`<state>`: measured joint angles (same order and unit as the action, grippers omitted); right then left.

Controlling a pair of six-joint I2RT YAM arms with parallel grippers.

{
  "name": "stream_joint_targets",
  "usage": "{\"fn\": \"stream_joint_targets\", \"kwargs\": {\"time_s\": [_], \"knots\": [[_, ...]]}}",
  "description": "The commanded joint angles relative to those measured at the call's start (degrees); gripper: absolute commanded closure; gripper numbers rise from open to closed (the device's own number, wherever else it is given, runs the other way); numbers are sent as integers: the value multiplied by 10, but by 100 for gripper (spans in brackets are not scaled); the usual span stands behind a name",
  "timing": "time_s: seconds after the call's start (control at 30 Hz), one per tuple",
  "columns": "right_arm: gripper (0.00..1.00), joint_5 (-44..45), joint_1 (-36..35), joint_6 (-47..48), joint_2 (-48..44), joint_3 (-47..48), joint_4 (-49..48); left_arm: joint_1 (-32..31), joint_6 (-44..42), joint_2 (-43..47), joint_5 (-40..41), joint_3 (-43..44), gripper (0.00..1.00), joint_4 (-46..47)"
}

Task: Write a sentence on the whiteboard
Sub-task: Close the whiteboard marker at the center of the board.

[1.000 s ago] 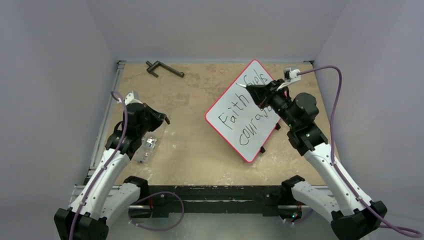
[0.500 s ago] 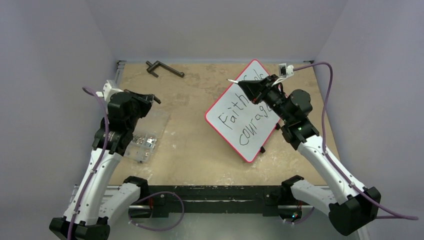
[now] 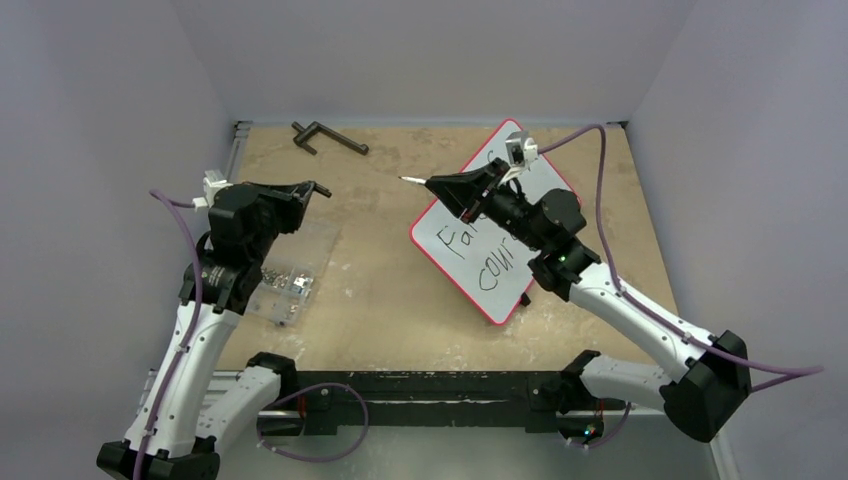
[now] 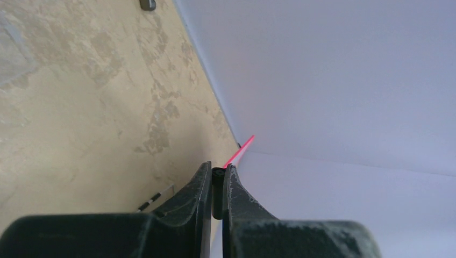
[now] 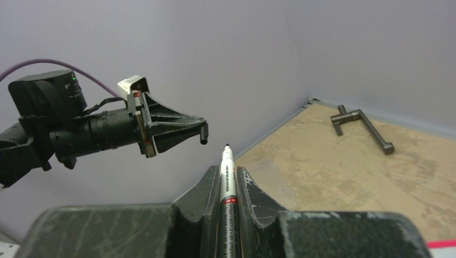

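Note:
The whiteboard, white with a red rim, lies tilted right of centre. Its sentence is black handwriting in two lines, and my right arm hides most of it. My right gripper hovers over the board's left corner. It is shut on a white and grey marker whose black tip points left. My left gripper is raised and faces the marker across a gap. It is shut on a small black marker cap. In the right wrist view the left gripper and the cap sit just up-left of the marker tip.
A dark metal crank handle lies at the table's far left. A clear plastic packet holding small metal parts rests under the left arm. Purple walls enclose the table on three sides.
The right arm swung left over the board with the marker, covering more of the lettering. The left arm rose from the packet and turned its gripper right toward the marker tip.

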<state>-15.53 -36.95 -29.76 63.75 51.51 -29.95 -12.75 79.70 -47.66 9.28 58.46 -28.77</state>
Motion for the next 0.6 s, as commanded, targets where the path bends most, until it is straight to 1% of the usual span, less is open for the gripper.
{"fn": "stream_joint_targets", "kwargs": {"time_s": [0.0,0.17,0.27,0.57], "knots": [[100,19,-26,23,17,10,-75,4,97,5,-37,23,100,8],[100,38,-63,49,37,9,-109,4,157,6,-70,-2,100,48],[100,49,-81,60,47,9,-125,4,177,7,-70,-6,100,54],[100,59,-118,64,101,29,-174,4,189,21,-52,-11,100,63]]}}
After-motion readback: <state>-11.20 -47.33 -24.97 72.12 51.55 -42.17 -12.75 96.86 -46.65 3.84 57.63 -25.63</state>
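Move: In my left fingers I hold the cap. From my right hand, which grips the marker, the cap lies about 19 cm to the left, some 3 cm farther out and 6 cm lower. The whiteboard's middle is about 8 cm ahead, 16 cm right and 32 cm below my right hand; the parts box is roughly 12 cm left of the cap, 7 cm nearer me and 30 cm below. From my left hand the marker is about 21 cm right, 3 cm back and 7 cm higher. I carry the marker tip-first to the left towards the cap, about 6 cm and slightly back, tipping my right hand up and turning it counter-clockwise by only some 5 degrees each. My left hand comes to meet it, rising a couple of centimetres and easing right, and rolls its left side down some 20 degrees. Both grips stay shut. ##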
